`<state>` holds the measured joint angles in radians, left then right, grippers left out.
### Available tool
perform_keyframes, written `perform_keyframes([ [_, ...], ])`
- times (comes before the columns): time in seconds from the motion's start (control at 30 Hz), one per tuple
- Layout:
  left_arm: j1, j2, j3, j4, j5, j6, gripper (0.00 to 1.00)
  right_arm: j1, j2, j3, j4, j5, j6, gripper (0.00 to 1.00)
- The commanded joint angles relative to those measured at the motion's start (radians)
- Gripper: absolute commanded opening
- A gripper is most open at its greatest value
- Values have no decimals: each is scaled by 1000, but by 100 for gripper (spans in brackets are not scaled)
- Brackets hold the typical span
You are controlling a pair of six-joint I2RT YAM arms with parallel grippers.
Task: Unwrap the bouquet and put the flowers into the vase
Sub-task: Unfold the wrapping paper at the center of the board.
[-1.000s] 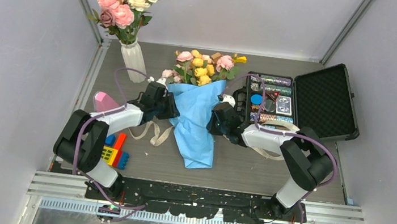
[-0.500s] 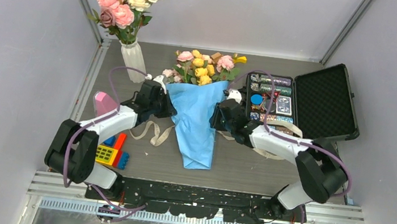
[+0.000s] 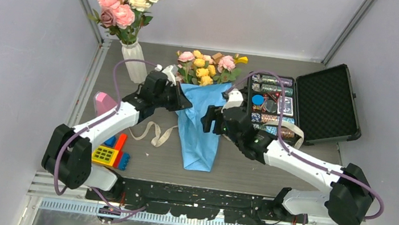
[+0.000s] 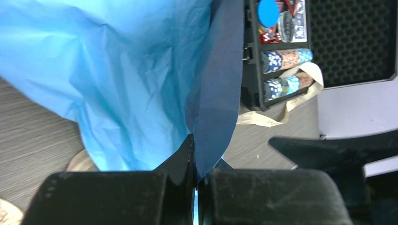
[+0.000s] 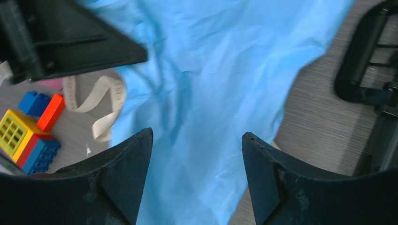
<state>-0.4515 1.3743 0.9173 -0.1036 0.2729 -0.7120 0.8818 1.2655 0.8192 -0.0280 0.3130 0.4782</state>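
Observation:
The bouquet lies mid-table, its light blue paper wrap [image 3: 199,130] tapering toward me. The yellow and pink flowers [image 3: 205,67] stick out of its far end. My left gripper [image 3: 182,100] is at the wrap's upper left edge. In the left wrist view that gripper [image 4: 196,157] is shut on a fold of the wrap showing its dark blue side [image 4: 218,93]. My right gripper [image 3: 208,119] hovers over the wrap's right side. Its jaws [image 5: 197,140] stand open with the light blue paper [image 5: 211,93] below them, holding nothing. The white ribbed vase [image 3: 134,61] stands at the back left, with bigger blooms in it.
An open black case [image 3: 302,102] of poker chips sits at the right, close to the right arm. A cream ribbon [image 3: 151,132] lies loose left of the wrap. A pink cone block [image 3: 105,102] and coloured toy bricks [image 3: 113,151] sit near the left arm.
The left gripper has shut on the wrap's left edge and pulled it up and back. The right gripper has let go of the wrap, opened, and risen over the paper.

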Motion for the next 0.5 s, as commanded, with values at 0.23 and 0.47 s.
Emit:
perform_keyframes([
  [0.23,-64,6,108,-18,-5,-58,0,261,42,141,20,367,-166,78],
  [0.47,-82,0,121,-30,-25,-55,0,308,121,206,-46,482,-182,77],
])
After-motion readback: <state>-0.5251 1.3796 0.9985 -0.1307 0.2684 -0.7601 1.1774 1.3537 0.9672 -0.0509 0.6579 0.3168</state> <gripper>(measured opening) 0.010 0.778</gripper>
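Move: The left hand already pinches the wrapping paper by its lifted left side; the hanging part of that edge lies about 5 cm back, 1 cm left and 3 cm below it, the loose ribbon 11 cm back, 11 cm left, 13 cm below. From the open right hand this edge is some 7 cm left, 1 cm back, 3 cm down; the flowers lie 17 cm ahead, 2 cm left, the chip case 8 cm ahead, 21 cm right, both about 11 cm below. The right hand, fingers staying wide open, sweeps about 5 cm left while rising and drawing back nearly 4 cm each, passing over the lifted paper to the near side of the left fingertips, as its fingers tip up and its left side rolls down, some 15 degrees in all. The left hand keeps its pinch on the paper's edge and carries it some 3 cm right and as much up, slowing as it goes. ##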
